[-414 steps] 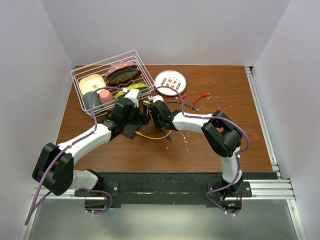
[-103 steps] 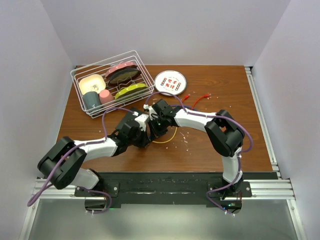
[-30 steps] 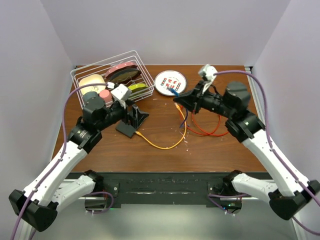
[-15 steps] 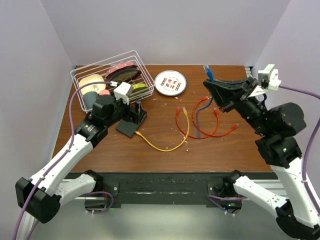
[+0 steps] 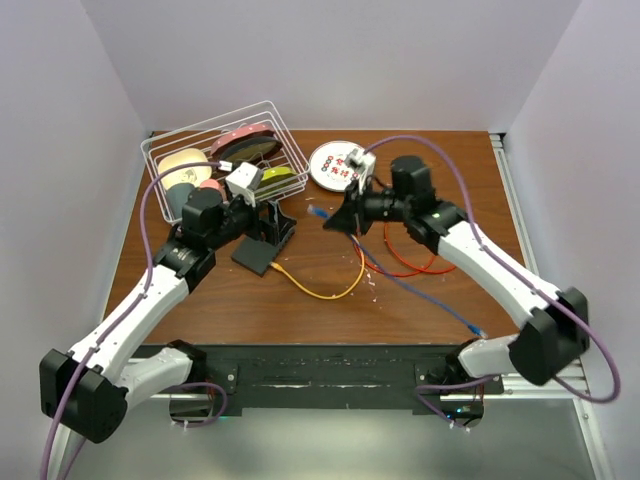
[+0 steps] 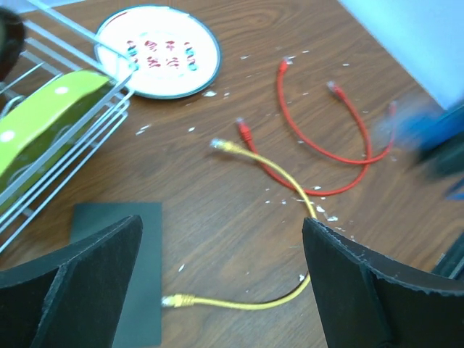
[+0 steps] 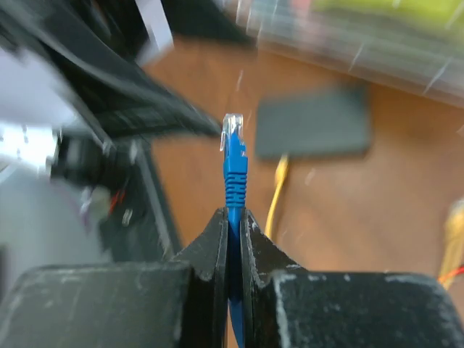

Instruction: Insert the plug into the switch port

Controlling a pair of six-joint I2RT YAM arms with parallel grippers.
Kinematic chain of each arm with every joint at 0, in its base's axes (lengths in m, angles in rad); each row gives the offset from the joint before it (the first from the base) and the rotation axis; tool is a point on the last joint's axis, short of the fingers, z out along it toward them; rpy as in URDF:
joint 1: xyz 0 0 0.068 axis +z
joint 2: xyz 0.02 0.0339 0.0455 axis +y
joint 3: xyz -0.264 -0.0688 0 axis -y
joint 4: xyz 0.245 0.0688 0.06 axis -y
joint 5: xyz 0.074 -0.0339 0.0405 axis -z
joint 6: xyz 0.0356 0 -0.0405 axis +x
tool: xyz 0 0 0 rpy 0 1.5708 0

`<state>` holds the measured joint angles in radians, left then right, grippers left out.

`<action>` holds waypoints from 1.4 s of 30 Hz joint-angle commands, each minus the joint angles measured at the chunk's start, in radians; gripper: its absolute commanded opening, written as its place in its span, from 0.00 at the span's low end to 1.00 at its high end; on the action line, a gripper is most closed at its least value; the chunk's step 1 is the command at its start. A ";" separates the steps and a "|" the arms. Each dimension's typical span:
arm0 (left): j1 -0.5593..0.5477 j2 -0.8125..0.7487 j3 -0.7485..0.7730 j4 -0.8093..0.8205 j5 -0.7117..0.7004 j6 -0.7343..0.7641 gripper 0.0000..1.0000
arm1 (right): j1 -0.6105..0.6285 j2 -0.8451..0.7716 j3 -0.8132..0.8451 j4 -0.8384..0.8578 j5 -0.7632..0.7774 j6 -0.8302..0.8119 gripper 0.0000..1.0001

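The switch [image 5: 254, 256] lies flat on the table as a matte-black box, also seen under my left wrist [image 6: 148, 304] and blurred ahead of my right one [image 7: 312, 123]. A yellow cable's plug [image 6: 176, 299] rests against the switch's edge. My left gripper [image 5: 272, 225] hangs open high above the switch, with nothing between its wide fingers [image 6: 221, 221]. My right gripper [image 5: 335, 220] is shut on a blue plug [image 5: 318, 212], held off the table right of the switch. The plug's tip [image 7: 233, 156] sticks out past the shut gripper [image 7: 233, 217] toward the switch.
A wire rack [image 5: 215, 160] of dishes stands at the back left, and a round patterned plate [image 5: 330, 165] sits behind my right wrist. Red cable [image 5: 410, 262] and yellow cable [image 5: 325, 290] loop across the middle. The blue cable [image 5: 440, 305] trails toward the front right.
My right arm has risen from low near the table's middle, carrying the blue plug and dragging its cable. The left gripper has risen too and stays open.
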<state>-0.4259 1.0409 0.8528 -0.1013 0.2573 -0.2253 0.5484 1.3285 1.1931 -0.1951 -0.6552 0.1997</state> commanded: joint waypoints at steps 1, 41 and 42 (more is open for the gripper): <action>0.036 0.010 -0.056 0.195 0.246 -0.014 0.95 | -0.001 0.011 -0.021 -0.013 -0.244 -0.038 0.00; -0.034 0.126 -0.104 0.430 0.688 -0.034 0.72 | -0.002 0.080 -0.029 -0.023 -0.290 -0.074 0.00; -0.034 0.131 -0.101 0.434 0.680 -0.043 0.68 | -0.001 0.078 -0.029 -0.021 -0.290 -0.074 0.00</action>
<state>-0.4606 1.1477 0.6987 0.3328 0.9890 -0.2768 0.5484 1.4147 1.1374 -0.2573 -0.9340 0.1162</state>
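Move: The blue plug, held in the right fingers and sticking out about 4 cm to their left, 1 cm ahead and 1 cm lower, lies some 11 cm right of the open left hand, about 1 cm ahead and 3 cm above. From the right hand, the left gripper is about 15 cm left, level in reach and 4 cm lower. The black switch lies about 10 cm ahead, 5 cm left and 22 cm below the left hand; the yellow plug is 4 cm ahead, 2 cm left and equally low. Back and to the right, the left hand swings some 12 cm around to the blue plug, turning clockwise about 45 degrees while its wide-open fingers close partway and bracket the plug. The right hand keeps its pinch on the cable behind the plug, at first sinking about 5 cm and drawing back about as far with a slight counter-clockwise turn, then nearly holding still. ##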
